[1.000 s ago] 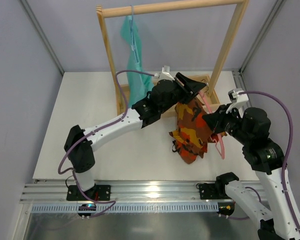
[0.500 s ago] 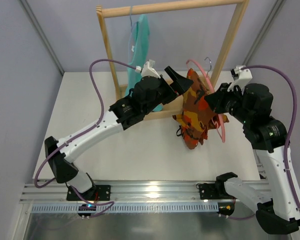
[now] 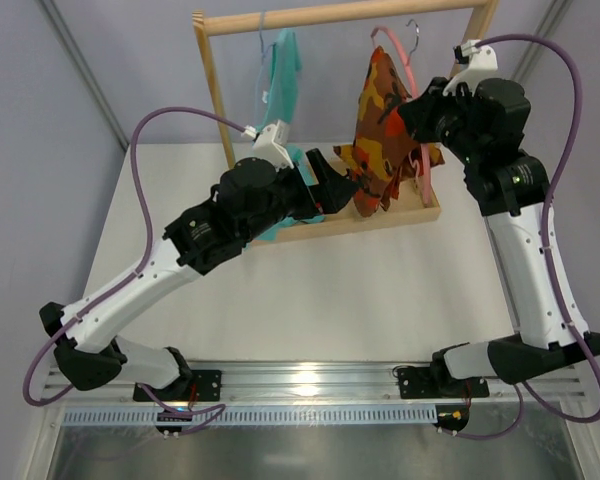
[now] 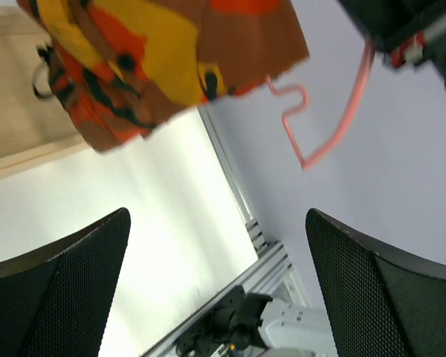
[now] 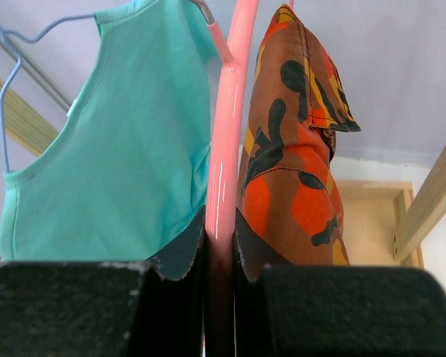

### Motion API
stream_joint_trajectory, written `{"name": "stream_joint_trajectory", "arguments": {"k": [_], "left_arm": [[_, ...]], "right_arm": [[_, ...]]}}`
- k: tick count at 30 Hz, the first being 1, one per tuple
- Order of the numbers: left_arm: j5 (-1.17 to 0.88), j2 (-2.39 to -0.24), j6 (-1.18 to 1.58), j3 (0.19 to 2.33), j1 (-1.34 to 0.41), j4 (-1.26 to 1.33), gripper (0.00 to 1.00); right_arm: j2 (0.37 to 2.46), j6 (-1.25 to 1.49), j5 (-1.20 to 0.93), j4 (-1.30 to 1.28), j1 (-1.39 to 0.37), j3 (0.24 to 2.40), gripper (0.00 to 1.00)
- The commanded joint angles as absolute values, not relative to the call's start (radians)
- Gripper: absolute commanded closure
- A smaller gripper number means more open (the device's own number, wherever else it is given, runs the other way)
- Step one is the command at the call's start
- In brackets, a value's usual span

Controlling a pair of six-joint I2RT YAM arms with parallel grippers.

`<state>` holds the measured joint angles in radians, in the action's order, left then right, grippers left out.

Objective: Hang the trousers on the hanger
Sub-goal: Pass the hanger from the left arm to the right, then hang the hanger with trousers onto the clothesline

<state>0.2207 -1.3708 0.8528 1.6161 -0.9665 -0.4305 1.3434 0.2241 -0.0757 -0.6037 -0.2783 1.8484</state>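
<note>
The camouflage trousers [image 3: 380, 125] hang folded over the pink hanger [image 3: 393, 48], whose metal hook sits close under the wooden rack's top rail [image 3: 340, 14]. My right gripper [image 3: 417, 108] is shut on the hanger's pink arm [image 5: 224, 149], and the trousers [image 5: 291, 171] drape just left of it. My left gripper [image 3: 337, 186] is open, just left of and below the cloth, holding nothing. In the left wrist view the trousers [image 4: 156, 59] and a hanger end [image 4: 334, 134] hang above my open left gripper [image 4: 215, 282].
A teal garment [image 3: 280, 90] hangs on a thin blue hanger at the rail's left, and shows beside the pink hanger [image 5: 111, 149]. The rack's posts and its wooden base [image 3: 380, 216] stand at the table's back. Grey walls enclose the cell.
The right arm lifted the hanger with the trousers from low over the table up to the rack's top rail. The left gripper opened, let go of the cloth and drew back to the left.
</note>
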Motion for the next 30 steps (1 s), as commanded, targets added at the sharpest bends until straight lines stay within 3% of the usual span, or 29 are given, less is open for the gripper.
{"name": "stream_joint_trajectory", "arguments": {"k": [1, 7, 14, 19, 20, 21, 22, 24, 26, 30], "left_arm": [[0.112, -1.336, 0.811, 1.556, -0.971, -0.453, 0.00], [0.043, -1.315, 0.836, 1.531, -0.973, -0.468, 0.00], [0.061, -1.249, 0.824, 1.509, -0.976, -0.482, 0.00], [0.074, -1.232, 0.818, 1.486, -0.976, -0.482, 0.00], [0.068, -1.233, 0.813, 1.489, -0.976, -0.489, 0.00], [0.058, -1.233, 0.793, 1.494, -0.976, -0.495, 0.00], [0.060, -1.230, 0.775, 1.496, -0.976, -0.517, 0.00], [0.092, -1.217, 0.730, 1.509, -0.976, -0.544, 0.00], [0.155, -1.210, 0.703, 1.529, -0.974, -0.600, 0.00], [0.198, -1.212, 0.626, 1.620, -0.974, -0.696, 0.00]], "right_arm": [[1.371, 0.178, -0.043, -0.252, -0.276, 2.003, 0.96], [1.587, 0.175, -0.040, -0.314, -0.275, 2.311, 0.96], [1.674, 0.196, -0.005, -0.285, -0.258, 2.287, 0.96], [1.599, 0.215, 0.025, -0.241, -0.256, 2.090, 0.94], [1.585, 0.215, 0.026, -0.247, -0.258, 2.071, 0.86], [1.562, 0.215, 0.028, -0.270, -0.255, 2.057, 0.60], [1.549, 0.216, 0.026, -0.303, -0.253, 2.056, 0.47], [1.484, 0.221, 0.038, -0.446, -0.253, 2.052, 0.32], [1.415, 0.280, 0.031, -0.580, -0.253, 1.997, 0.00], [1.209, 0.357, -0.132, -0.728, -0.252, 1.789, 0.00]]}}
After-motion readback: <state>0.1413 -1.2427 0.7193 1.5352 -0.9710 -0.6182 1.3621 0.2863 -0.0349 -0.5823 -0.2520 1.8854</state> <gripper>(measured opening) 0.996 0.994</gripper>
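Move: The pink hanger is still shut in my right fingers, with the trousers hanging about 10 cm ahead, 5 cm left and 15 cm below. The hook's spot on the wooden rail lies some 16 cm ahead of my right hand, 2 cm left and 10 cm up. The rack's right post is roughly 16 cm ahead and 11 cm right, the teal shirt about 14 cm ahead and 24 cm left. From my empty left hand, that rail spot is about 26 cm ahead, 11 cm right and 16 cm up. I carry the pink hanger some 12 cm forward to the rail with my right hand, rising about 3 cm, then sinking 4 cm to set the hook over the wood. There I open the fingers wide, let go and draw quickly straight back about 10 cm, rising 3 cm. My open left hand backs off about 4 cm, sinking and shifting left. ##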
